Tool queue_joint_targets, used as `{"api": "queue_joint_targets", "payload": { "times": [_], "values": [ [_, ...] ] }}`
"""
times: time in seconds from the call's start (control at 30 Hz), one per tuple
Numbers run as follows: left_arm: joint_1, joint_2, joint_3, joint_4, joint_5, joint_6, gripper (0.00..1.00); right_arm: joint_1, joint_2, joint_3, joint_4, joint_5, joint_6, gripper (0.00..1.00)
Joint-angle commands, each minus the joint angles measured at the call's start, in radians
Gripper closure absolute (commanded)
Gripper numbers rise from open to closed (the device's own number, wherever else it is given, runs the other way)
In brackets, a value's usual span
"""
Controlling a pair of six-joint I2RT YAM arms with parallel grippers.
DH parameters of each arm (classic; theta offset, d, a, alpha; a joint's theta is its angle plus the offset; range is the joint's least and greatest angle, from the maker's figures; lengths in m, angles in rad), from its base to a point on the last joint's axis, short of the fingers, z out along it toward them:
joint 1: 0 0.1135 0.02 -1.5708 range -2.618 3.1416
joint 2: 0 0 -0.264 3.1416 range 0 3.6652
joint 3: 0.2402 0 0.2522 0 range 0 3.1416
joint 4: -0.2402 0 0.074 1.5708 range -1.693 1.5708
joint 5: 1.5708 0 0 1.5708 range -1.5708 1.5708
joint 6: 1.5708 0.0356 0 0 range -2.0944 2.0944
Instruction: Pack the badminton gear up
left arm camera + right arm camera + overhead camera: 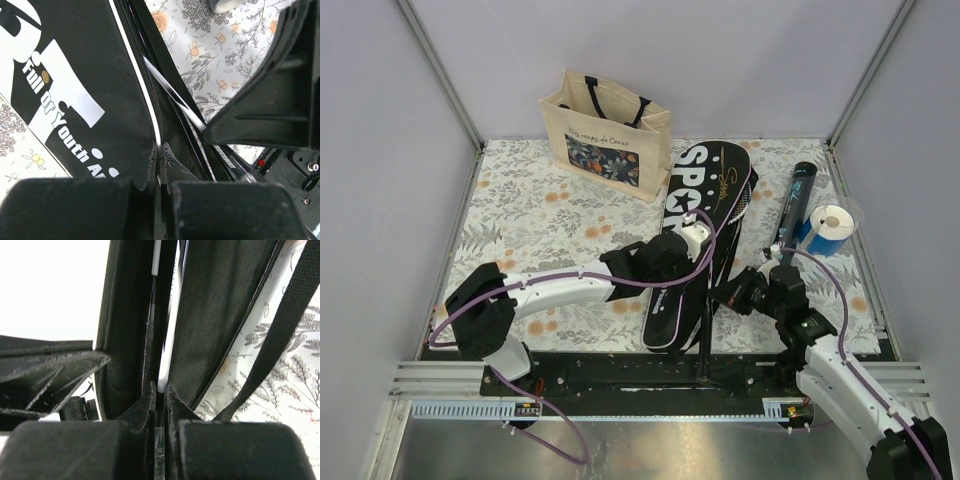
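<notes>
The black racket cover (692,200) lettered "SPORT" lies lengthwise mid-table. My left gripper (698,238) (159,150) is shut on the white-piped edge of the cover's (75,75) upper flap and holds it up. Inside the gap runs a thin white racket shaft (170,92) (169,340). At the cover's right side, my right gripper (723,295) (161,387) is shut at the gap between the two flaps (215,305). A black handle (706,345) pokes out at the cover's near end. The long black tube (798,198) lies at the right.
A beige floral tote bag (608,135) stands at the back. A blue-and-white roll (830,228) sits beside the tube. The cover's black strap (285,335) trails over the flowered cloth (540,210). Metal rails run along the table's sides and near edge.
</notes>
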Motion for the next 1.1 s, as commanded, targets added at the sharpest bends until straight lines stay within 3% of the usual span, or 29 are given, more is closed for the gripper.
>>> {"api": "queue_joint_targets", "payload": {
  "times": [0.0, 0.17, 0.3, 0.53, 0.93, 1.07],
  "values": [
    [-0.002, -0.053, -0.011, 0.095, 0.061, 0.011, 1.00, 0.000, 0.106, 0.073, 0.247, 0.053, -0.045, 1.00],
    [-0.002, -0.070, -0.039, 0.124, 0.070, -0.041, 1.00, -0.001, 0.250, 0.031, 0.546, 0.154, -0.040, 1.00],
    [0.000, -0.075, -0.030, 0.091, 0.088, -0.080, 1.00, 0.000, 0.415, 0.066, 0.710, 0.175, -0.028, 1.00],
    [0.007, -0.096, -0.065, 0.173, 0.154, -0.186, 1.00, 0.019, 0.620, 0.092, 0.925, 0.257, 0.033, 1.00],
    [0.011, -0.104, -0.142, 0.269, 0.142, -0.295, 1.00, 0.126, 0.779, 0.139, 1.012, 0.441, 0.107, 1.00],
    [0.012, -0.096, -0.172, 0.292, 0.122, -0.338, 1.00, 0.172, 0.813, 0.138, 1.004, 0.503, 0.122, 0.94]
  ]
}}
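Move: Ahead of the right hand, which already grips the racket at the top of its handle, the other racket's handle top lies in the open racket bag, about 10 cm forward, 4 cm left and 3 cm lower; from the left hand, pinching the bag's flap edge, it is some 4 cm forward, 2 cm right and 4 cm down. The bag's middle is roughly 17 cm forward and 3 cm left of the right hand, with the black tube 26 cm forward and 28 cm right of that hand. Sliding the gripped racket forward along the bag, the right hand runs about 11 cm in under the flap, first nearly straight, then easing some 4 cm left and sinking a little while turning about 10 degrees clockwise. The left hand keeps the flap edge pinched almost in place, rolling it some 15 degrees, its left side going down. ##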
